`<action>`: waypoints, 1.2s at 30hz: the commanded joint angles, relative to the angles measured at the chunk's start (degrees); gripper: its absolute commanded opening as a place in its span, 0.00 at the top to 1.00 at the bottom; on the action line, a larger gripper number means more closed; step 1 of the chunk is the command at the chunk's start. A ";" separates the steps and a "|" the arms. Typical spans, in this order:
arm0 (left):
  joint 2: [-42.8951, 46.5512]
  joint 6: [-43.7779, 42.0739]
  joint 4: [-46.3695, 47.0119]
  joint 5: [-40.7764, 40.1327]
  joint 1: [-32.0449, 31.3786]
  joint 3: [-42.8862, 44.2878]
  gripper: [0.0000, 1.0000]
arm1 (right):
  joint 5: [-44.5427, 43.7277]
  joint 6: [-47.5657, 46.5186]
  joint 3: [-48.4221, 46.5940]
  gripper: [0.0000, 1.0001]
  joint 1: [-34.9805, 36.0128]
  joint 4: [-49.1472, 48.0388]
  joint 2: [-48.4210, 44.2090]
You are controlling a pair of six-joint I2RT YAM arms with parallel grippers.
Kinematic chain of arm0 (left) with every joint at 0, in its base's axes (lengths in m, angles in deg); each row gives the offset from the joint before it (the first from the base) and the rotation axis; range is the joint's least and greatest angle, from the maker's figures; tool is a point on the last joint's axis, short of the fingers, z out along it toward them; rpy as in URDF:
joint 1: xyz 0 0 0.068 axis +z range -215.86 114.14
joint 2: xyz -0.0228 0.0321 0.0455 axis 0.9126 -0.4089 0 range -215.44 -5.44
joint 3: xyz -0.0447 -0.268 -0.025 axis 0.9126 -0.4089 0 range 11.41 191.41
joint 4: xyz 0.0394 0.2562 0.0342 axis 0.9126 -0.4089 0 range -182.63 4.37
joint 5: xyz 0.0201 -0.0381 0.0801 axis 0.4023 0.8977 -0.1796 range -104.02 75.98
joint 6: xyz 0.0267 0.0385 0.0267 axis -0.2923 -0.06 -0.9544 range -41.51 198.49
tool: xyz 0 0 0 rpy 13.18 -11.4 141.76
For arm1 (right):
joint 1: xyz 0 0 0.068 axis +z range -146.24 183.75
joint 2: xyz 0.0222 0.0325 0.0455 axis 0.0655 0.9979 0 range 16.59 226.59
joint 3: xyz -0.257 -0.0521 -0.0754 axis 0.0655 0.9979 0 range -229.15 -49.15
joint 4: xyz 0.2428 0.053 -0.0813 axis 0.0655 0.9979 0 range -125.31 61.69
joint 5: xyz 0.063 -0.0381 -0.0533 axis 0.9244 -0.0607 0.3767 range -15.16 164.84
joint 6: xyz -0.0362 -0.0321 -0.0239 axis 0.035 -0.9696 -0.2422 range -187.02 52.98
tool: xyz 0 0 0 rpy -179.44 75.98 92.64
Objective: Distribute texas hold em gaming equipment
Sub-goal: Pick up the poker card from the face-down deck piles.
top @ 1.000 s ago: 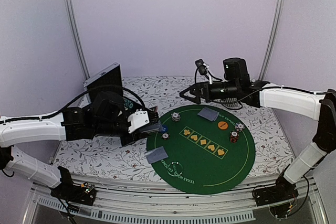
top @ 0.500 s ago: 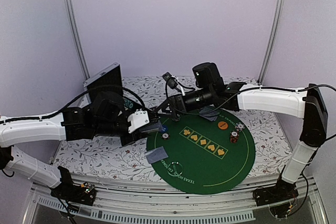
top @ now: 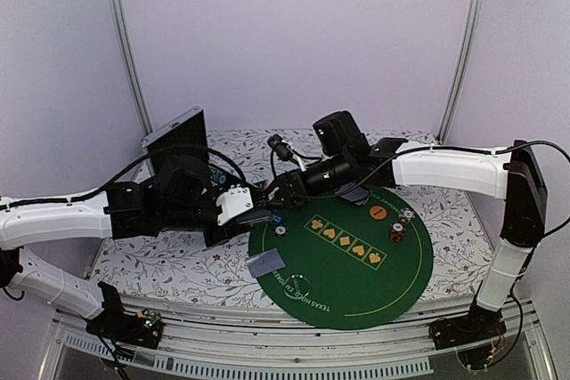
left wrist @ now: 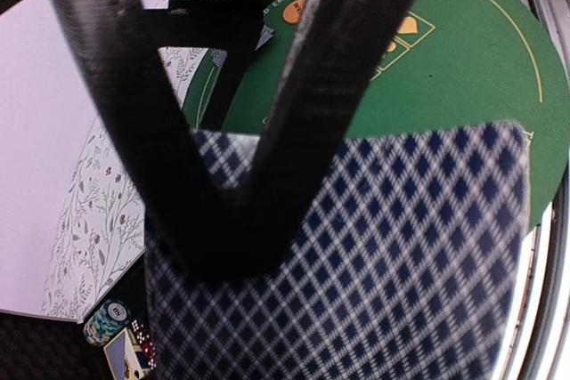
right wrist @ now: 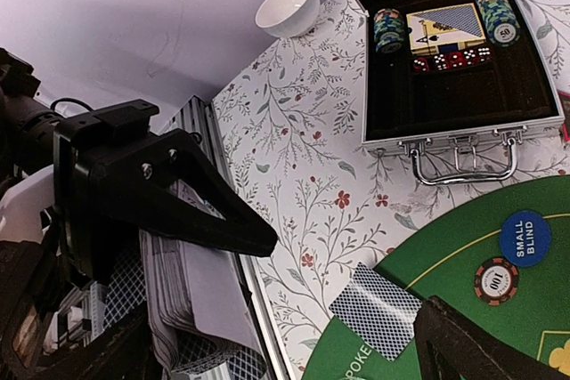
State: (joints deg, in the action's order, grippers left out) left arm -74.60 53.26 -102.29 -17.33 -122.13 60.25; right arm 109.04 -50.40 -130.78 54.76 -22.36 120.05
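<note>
My left gripper [top: 262, 217] is shut on a thick deck of blue-checked playing cards [left wrist: 383, 255], held at the left rim of the round green mat [top: 356, 287]; one black finger [left wrist: 232, 220] lies across the top card. In the right wrist view the same deck [right wrist: 183, 295] shows edge-on under that finger. My right gripper [top: 278, 191] hangs open just beyond the deck, holding nothing. One card [top: 265, 262] lies at the mat's near left and another [right wrist: 376, 311] at its far edge. A blue disc [right wrist: 525, 238], a striped chip [right wrist: 496, 280], an orange disc [top: 378, 212] and chip stacks [top: 397, 231] rest on the mat.
The open aluminium case [right wrist: 534, 117] sits on the flowered cloth behind the mat, holding chip stacks [right wrist: 497, 13], a card pack and red dice. Its raised lid [top: 176, 135] stands at the back left. A pale bowl [right wrist: 287, 6] stands beside the case.
My right arm has swung left across the far side of the mat, from the back right to just beside the left gripper's deck. The left arm and deck have stayed put.
</note>
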 commanded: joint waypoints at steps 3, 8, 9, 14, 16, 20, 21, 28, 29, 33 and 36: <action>0.57 -0.17 2.08 -0.34 0.56 -0.19 0.58 | -7.86 -3.76 -1.27 0.01 -0.04 6.30 -2.47; 0.61 -0.17 2.08 -0.17 0.56 -0.15 0.58 | -9.22 -4.63 -1.17 0.01 -0.44 7.44 -4.71; 0.61 -0.17 2.08 -0.20 0.57 -0.17 0.58 | -9.23 -4.79 -1.21 0.01 -0.53 7.75 -4.87; 0.52 -0.23 2.07 -0.11 0.59 -0.24 0.58 | -5.34 -4.77 -2.11 0.01 -0.45 8.06 -4.73; 0.45 -0.18 2.07 -0.01 0.56 -0.21 0.58 | -2.42 -4.46 -2.82 0.01 -0.45 7.78 -4.55; 0.35 -0.21 2.08 0.22 0.60 -0.23 0.58 | 2.04 -3.11 -3.58 0.03 -0.45 5.64 -4.90; 0.35 -0.23 2.05 0.31 0.62 -0.26 0.58 | 3.23 -2.49 -3.49 0.04 -0.42 4.56 -5.01; 0.51 -0.25 1.98 0.30 0.60 -0.32 0.58 | 9.05 1.75 -3.94 0.31 -0.46 2.25 -4.00; 0.52 -0.20 1.98 0.30 0.60 -0.32 0.58 | 9.00 2.03 -3.90 0.35 -0.51 2.33 -4.16; 0.61 -0.18 1.99 0.44 0.63 -0.32 0.58 | 8.78 2.68 -3.89 0.47 -0.48 2.81 -4.71; 0.69 -0.22 1.99 0.45 0.55 -0.32 0.58 | 8.87 3.06 -3.89 0.51 -0.52 3.42 -4.51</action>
State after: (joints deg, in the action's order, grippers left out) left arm -74.60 53.23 -102.18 -17.46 -121.94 60.16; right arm 116.67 -48.47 -133.21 54.52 -18.77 116.29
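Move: Just behind the open right hand, about 3 cm back, 3 cm to its left and 2 cm lower, is the face-down deck held in the left hand. From the left hand the deck's middle lies some 3 cm to the right, 1 cm ahead and 1 cm below. About 20 cm below the right hand are the table pile (5 cm back, 2 cm left), the 100 chip (4 cm ahead, 1 cm right) and the Small Blind chip (8 cm straight ahead). Drawing about 2 cm to its right with one finger over the deck's patterned top, the right hand then turns back and climbs some 5 cm while easing roughly 3 cm towards its base. As it rises, the wide-open fingers close to about half, one on each side of the top card's free end. The left hand keeps its grip and holds the deck still. ##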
